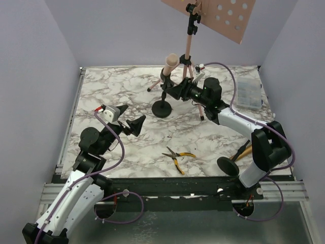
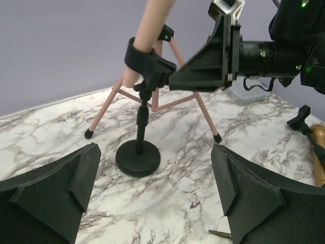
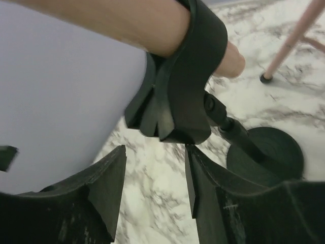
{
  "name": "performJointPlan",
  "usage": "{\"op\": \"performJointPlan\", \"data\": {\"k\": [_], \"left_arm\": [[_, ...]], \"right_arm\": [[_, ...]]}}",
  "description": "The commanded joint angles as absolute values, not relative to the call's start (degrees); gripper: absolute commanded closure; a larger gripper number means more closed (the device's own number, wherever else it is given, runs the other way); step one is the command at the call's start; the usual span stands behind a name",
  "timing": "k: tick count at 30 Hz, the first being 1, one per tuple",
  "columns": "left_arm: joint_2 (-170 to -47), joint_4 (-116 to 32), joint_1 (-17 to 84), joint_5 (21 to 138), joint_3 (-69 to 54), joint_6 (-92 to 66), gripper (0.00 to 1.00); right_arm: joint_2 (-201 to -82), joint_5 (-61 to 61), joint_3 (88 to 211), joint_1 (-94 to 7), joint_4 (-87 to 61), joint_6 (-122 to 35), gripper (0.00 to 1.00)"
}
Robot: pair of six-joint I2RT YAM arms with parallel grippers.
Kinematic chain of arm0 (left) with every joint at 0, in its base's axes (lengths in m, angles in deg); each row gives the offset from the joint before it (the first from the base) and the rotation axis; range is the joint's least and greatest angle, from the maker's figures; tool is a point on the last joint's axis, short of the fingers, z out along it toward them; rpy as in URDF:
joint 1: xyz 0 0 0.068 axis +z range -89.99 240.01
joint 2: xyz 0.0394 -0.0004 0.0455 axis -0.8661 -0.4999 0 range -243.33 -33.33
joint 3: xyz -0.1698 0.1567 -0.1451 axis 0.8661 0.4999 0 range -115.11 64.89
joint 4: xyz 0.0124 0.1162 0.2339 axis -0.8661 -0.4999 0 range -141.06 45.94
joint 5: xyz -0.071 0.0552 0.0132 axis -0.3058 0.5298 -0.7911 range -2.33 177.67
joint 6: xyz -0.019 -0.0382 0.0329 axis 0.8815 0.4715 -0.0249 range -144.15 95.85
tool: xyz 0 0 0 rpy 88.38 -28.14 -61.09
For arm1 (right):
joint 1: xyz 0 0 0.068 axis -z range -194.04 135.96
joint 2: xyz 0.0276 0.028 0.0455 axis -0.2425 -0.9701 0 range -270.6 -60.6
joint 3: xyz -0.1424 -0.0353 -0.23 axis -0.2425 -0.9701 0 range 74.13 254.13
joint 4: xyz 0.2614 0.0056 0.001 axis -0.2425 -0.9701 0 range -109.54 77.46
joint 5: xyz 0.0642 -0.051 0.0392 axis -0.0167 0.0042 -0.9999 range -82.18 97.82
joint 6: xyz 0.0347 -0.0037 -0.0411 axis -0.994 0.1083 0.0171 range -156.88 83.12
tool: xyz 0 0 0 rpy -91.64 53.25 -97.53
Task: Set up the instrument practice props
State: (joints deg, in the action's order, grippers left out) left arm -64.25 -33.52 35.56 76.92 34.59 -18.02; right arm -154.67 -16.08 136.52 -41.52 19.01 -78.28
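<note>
A pink microphone (image 1: 170,63) stands tilted in the clip of a black round-based holder (image 1: 162,109) at mid-table. My right gripper (image 1: 176,92) sits just right of that clip, open, with nothing between its fingers; in the right wrist view the clip (image 3: 185,86) hangs just past the fingertips (image 3: 109,173). The pink tripod music rack (image 1: 189,46) stands behind, its perforated desk (image 1: 223,15) up high. My left gripper (image 1: 130,123) hovers wide open to the holder's left, facing its base (image 2: 137,158). A gold microphone (image 1: 244,151) lies by a second black base (image 1: 228,165).
Yellow-handled pliers (image 1: 177,155) lie near the front edge. A clear compartment box (image 1: 249,94) sits at the far right. The tripod's legs (image 2: 104,109) spread behind the holder. Purple walls close in on three sides.
</note>
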Motion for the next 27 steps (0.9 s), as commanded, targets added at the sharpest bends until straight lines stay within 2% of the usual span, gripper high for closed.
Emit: {"op": "performJointPlan", "data": {"k": [1,8,19,23,27], "left_arm": [[-63.8,-32.8,36.1,74.6,33.2,-17.7,0.02],[-63.7,-32.9,36.3,75.1,33.3,-18.0,0.02],[-63.4,-33.6,36.4,75.4,33.3,-17.9,0.01],[-63.4,-34.6,36.3,76.0,32.7,-17.5,0.01],[-63.0,-35.3,36.4,76.8,32.4,-17.3,0.01]], "right_arm": [[-155.1,-14.9,132.8,-42.2,11.4,-63.6,0.41],[-155.6,-11.7,126.2,-43.2,16.0,-61.9,0.25],[-159.4,-10.6,127.2,-45.6,16.6,-61.4,0.22],[-156.0,-7.6,125.6,-45.6,12.4,-59.0,0.2],[-148.1,0.4,120.2,-45.5,9.9,-53.8,0.13]]}}
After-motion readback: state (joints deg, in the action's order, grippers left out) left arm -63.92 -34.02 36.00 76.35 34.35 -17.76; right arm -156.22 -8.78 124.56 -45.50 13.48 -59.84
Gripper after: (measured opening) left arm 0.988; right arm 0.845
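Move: The microphone stand's round base lies about 4 cm ahead of the right gripper, 5 cm to its left and 25 cm below. The stand's black clip is nearly level with the gripper, some 4 cm ahead and 2 cm left. The music stand's pole foot is roughly 13 cm ahead, 7 cm right, with the pliers about 20 cm back and 4 cm right, both on the table. From the left gripper, the base is some 18 cm ahead, 9 cm right, 29 cm down. Open the right gripper wider to come free of the microphone stand's clip, then sink it beside the pole towards the round base, about 14 cm, quickly at first and easing off. Draw back slightly towards the robot as it goes down, tipping the fingers some 20 degrees downward. ##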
